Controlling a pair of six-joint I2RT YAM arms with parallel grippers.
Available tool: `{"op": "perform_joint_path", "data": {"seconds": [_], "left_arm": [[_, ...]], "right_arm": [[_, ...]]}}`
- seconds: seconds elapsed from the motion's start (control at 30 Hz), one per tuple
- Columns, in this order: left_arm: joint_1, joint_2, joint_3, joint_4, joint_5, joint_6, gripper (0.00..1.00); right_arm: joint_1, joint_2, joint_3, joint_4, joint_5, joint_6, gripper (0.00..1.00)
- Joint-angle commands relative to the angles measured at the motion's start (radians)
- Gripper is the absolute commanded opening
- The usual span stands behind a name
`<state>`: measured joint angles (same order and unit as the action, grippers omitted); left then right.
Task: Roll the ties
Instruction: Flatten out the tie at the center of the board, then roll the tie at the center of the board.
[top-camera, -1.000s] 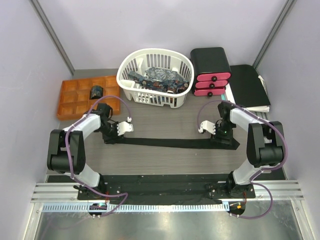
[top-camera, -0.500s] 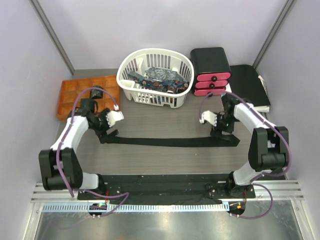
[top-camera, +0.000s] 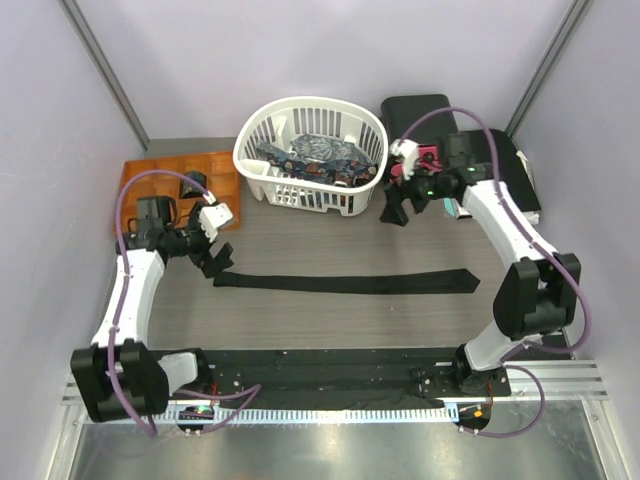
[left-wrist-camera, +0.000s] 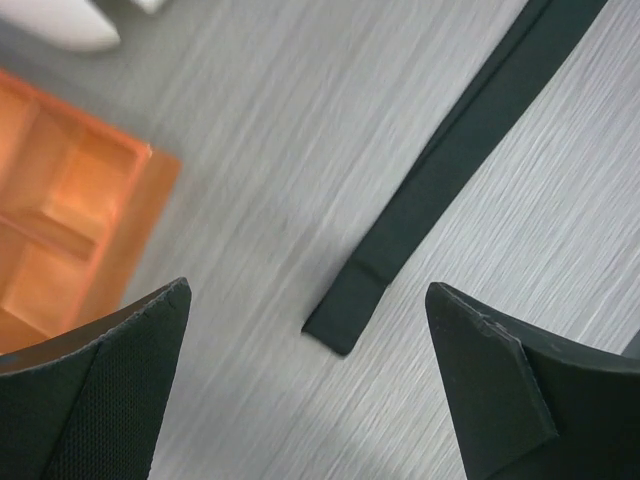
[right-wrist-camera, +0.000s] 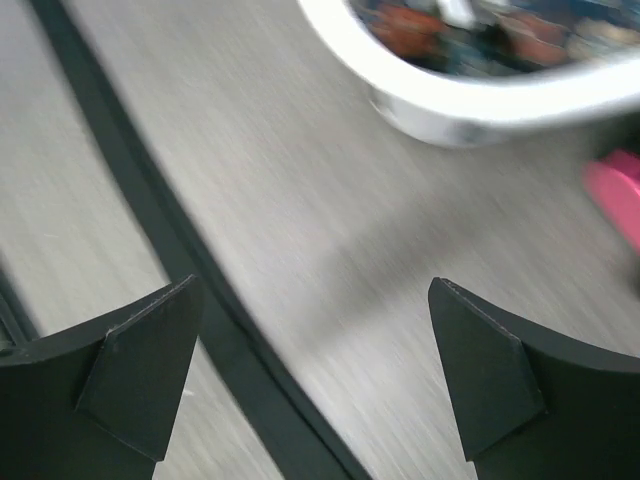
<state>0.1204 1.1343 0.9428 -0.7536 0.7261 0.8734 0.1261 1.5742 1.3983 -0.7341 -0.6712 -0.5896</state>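
A plain black tie lies flat and straight across the table, unrolled. Its narrow end shows on the wood just below my open left gripper, which hovers over that end without touching it. My right gripper is open and empty, raised between the basket and the pink-drawered box; its view shows the tie passing under its left finger. Patterned ties are heaped in the white basket. A small rolled black tie sits in the orange tray.
The black box with pink drawers stands behind the right arm, and one pink drawer shows at the edge of the right wrist view. A flat black folder lies at the far right. The basket rim is close to the right gripper.
Both grippers have opened and left the tie's ends. The left one drew back toward the orange tray; the right one rose and swung toward the basket. The tie stays stretched flat.
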Motion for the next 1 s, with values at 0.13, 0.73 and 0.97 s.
{"op": "perform_joint_path", "data": {"seconds": [0.13, 0.73, 0.97], "left_arm": [[0.151, 0.208, 0.01, -0.235, 0.006, 0.55, 0.99], [0.162, 0.433, -0.068, -0.152, -0.056, 0.843, 0.69], [0.162, 0.435, -0.111, -0.056, -0.05, 0.842, 0.58]], "right_arm": [[0.341, 0.023, -0.191, 0.289, -0.001, 0.356, 1.0], [0.549, 0.182, -0.324, 0.582, 0.094, 0.579, 0.32], [0.552, 0.247, -0.332, 0.581, 0.117, 0.574, 0.26]]}}
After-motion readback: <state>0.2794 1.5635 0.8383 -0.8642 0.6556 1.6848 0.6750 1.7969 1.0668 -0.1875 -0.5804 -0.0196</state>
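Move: The near-flat tie's left end lies almost under my left hand, about 2 cm to its left, 1 cm back and 16 cm below; the orange tray is some 21 cm ahead and 12 cm left of that hand. For my right hand, the tie stretch just left of its middle is about 18 cm left, 12 cm back and 18 cm below. From that hand the laundry basket stands 17 cm ahead and 21 cm left, the drawer box 21 cm ahead and 6 cm right. I sweep my right hand left and back past the basket's near side while sinking, then drop nearly straight towards the tie's middle stretch, about 19 cm left in all, fingers tipping steeper and closing most of the way. My left hand sinks about 14 cm beside the tie's left end, easing left and a little back, turning clockwise and partly closing. ##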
